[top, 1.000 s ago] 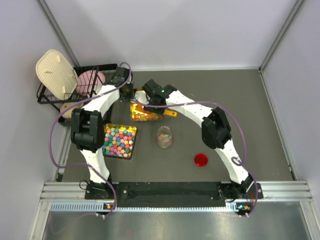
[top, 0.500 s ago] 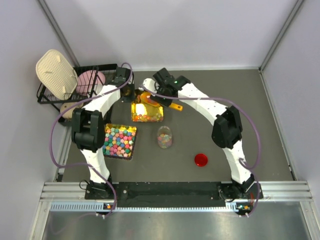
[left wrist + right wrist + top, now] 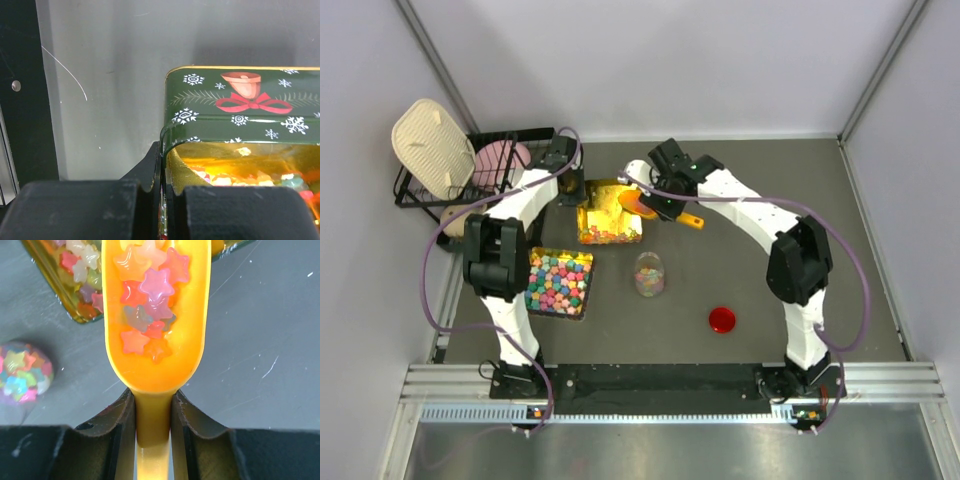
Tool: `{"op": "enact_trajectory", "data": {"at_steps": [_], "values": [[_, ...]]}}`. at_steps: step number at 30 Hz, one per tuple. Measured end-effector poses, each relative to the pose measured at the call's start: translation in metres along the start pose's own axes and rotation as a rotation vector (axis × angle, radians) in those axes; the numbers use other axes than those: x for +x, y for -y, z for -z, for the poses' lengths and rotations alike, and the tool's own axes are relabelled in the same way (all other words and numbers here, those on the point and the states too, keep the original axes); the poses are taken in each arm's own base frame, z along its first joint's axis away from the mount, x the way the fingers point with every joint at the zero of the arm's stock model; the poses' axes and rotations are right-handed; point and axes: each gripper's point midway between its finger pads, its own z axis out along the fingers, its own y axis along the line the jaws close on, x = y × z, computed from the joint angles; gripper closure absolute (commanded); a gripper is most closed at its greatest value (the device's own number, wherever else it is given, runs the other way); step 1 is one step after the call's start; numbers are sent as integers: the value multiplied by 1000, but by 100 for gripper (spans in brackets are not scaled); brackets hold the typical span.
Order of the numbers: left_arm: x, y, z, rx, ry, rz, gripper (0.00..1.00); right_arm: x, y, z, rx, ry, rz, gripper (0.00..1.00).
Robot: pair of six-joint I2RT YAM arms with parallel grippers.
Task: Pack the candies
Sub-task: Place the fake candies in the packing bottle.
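Observation:
A green Christmas tin with a gold inside holds the candies, tiny star-shaped pieces in orange, pink and yellow. My left gripper is shut on the tin's left wall, one finger inside and one outside. My right gripper is shut on the handle of an orange scoop. The scoop carries several star candies and hangs over the tin's right edge. A clear jar partly filled with candies stands in front of the tin.
A gold tray of larger bold-coloured candies lies at the left front. The jar's red lid lies to the right front. A black dish rack with plates stands at the back left, close behind my left arm.
The tin is still tipped up. My right gripper has drawn the scoop up and to the right, out of the tin, with candies in it.

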Motion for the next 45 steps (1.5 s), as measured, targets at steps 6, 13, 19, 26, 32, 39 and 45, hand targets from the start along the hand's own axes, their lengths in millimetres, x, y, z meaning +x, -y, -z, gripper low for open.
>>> {"op": "enact_trajectory", "data": {"at_steps": [6,13,19,26,32,39,45], "values": [[-3,1,0,5,4,0,100,7,-8,31,-11,52,-7,100],[-2,0,-7,-3,-20,-6,100,10,-4,90,17,205,-42,100],[-3,1,-20,-10,-57,-17,100,7,-8,116,30,267,-12,100],[-4,2,-33,-18,-91,-27,100,32,-25,135,57,170,143,100],[-1,2,-44,-22,-112,-28,100,50,-55,151,33,75,305,100],[1,2,-46,-24,-122,-29,100,67,-66,156,31,-33,403,100],[1,1,-46,-25,-122,-29,100,69,-77,158,43,-86,503,100]]}}
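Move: The right hand already grips the loaded yellow scoop; the packing bottle's middle is about 11 cm back, 5 cm left and 9 cm below. From that hand, the candy tin is some 6 cm ahead, 11 cm left and 11 cm lower; the red lid about 19 cm back, 13 cm right and 13 cm down. The left hand still pinches the tin's left wall, its middle 7 cm right, 3 cm back and 5 cm below. Right hand swings the loaded scoop back about 15 cm, rightward and up, to the bottle; left lowers the tin. ##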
